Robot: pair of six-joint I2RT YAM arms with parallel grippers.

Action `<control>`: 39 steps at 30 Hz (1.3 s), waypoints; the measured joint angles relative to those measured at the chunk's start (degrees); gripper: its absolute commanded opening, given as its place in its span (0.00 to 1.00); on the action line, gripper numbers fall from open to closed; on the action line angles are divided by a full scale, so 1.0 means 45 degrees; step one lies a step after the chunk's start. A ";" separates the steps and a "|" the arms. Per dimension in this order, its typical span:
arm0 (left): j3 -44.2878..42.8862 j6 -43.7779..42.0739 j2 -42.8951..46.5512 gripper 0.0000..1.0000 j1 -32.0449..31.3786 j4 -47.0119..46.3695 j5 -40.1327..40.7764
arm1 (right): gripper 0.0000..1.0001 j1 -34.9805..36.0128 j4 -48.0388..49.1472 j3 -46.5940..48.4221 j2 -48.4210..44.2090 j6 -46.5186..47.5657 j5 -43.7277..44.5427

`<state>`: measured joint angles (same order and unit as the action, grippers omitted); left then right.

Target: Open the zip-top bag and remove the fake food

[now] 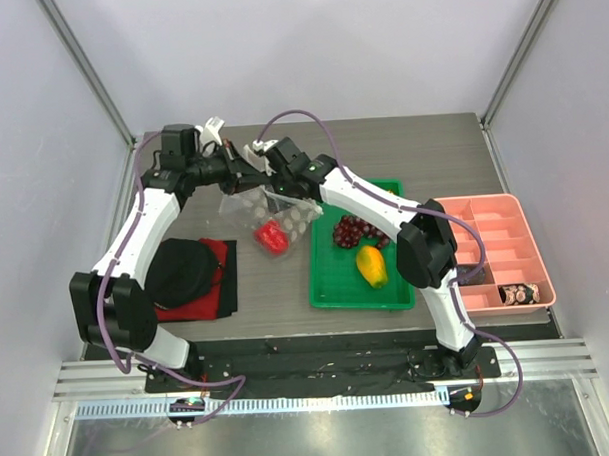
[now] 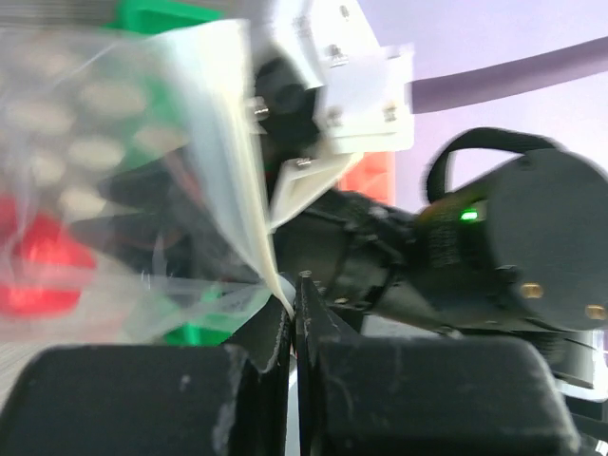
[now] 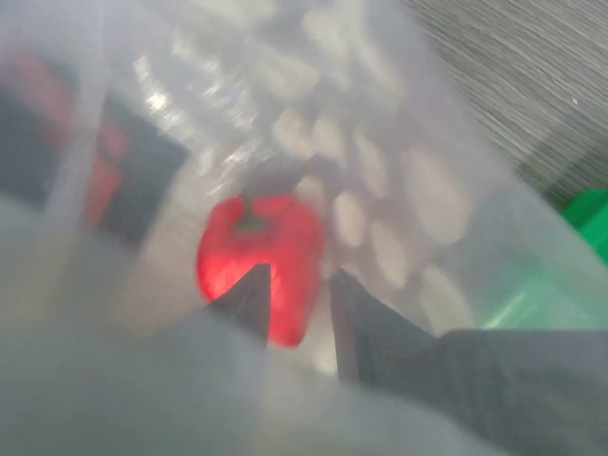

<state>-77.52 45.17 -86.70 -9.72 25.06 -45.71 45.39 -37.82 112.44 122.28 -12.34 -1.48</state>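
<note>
The zip-top bag [image 1: 284, 217], clear with white dots, hangs above the table at the middle. My left gripper [image 1: 241, 180] is shut on the bag's top edge [image 2: 249, 199], and the film runs down into the closed fingertips [image 2: 291, 302]. The glossy red piece of fake food [image 1: 272, 236] lies at the bottom of the bag [image 3: 418, 180]. My right gripper [image 3: 296, 283] reaches into the bag's mouth, its jaws apart just over the red piece [image 3: 256, 247]; film veils the fingers' bases. The grape cluster [image 1: 353, 230] and the yellow piece [image 1: 371, 266] lie on the green tray [image 1: 332, 287].
A red cloth [image 1: 215, 291] with a black lump [image 1: 181, 272] on it lies at the left. A pink divided tray [image 1: 495, 231] stands right of the green tray, with small dark items [image 1: 518, 294] in one compartment.
</note>
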 measured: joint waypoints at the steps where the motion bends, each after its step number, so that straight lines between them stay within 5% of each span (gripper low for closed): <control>1: 0.0005 0.0403 -0.0044 0.00 -0.0044 -0.0384 -0.0165 | 0.39 -0.0019 -0.0199 0.0112 0.0000 0.0039 0.0063; 9: 0.0452 0.1583 0.0049 0.00 -0.0340 -0.1991 -0.0379 | 0.45 0.0034 -0.1122 0.0641 -0.0005 0.0117 0.0204; 17: 0.2531 0.0690 0.0219 0.00 -0.0243 -0.1501 0.0243 | 0.54 0.0593 -0.0753 -0.1787 -0.0228 -0.0408 0.0238; 29: 0.0593 0.1360 -0.0661 0.00 -0.1579 -0.2118 0.0136 | 0.58 -0.0044 -0.1039 -0.2856 -0.2195 -0.0583 0.1457; 39: 0.2395 -0.0141 0.0549 0.00 -0.1472 -0.1219 0.0908 | 0.70 0.0753 -0.0053 -0.4401 -0.2229 -0.1452 0.0471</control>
<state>-66.74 44.53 -84.23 -16.34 19.57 -41.63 48.77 -38.06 92.64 112.25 -18.87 0.64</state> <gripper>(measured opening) 0.002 0.689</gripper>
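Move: The red pepper lies in the bag's bottom, about 10 cm below the right hand, some 3 cm back and 3 cm left. From that hand the green tray's middle is about 17 cm right, 5 cm back and 13 cm down; the grapes in it are 17 cm right, 2 cm back and 11 cm down. The black cap is some 25 cm left, 12 cm back and 10 cm down. From the left hand the pepper is about 23 cm down, 4 cm back and 2 cm right. Bobbing up and down nearly together, both hands work the bag back towards the base. The right, its fingers at the bag's mouth, dips about 7 cm, rises 5 and sinks again, ending some 8 cm back and 4 cm right while its fingers spread wider; the left keeps the rim pinched shut-fingered, ending about 5 cm lower and slightly back and right. ##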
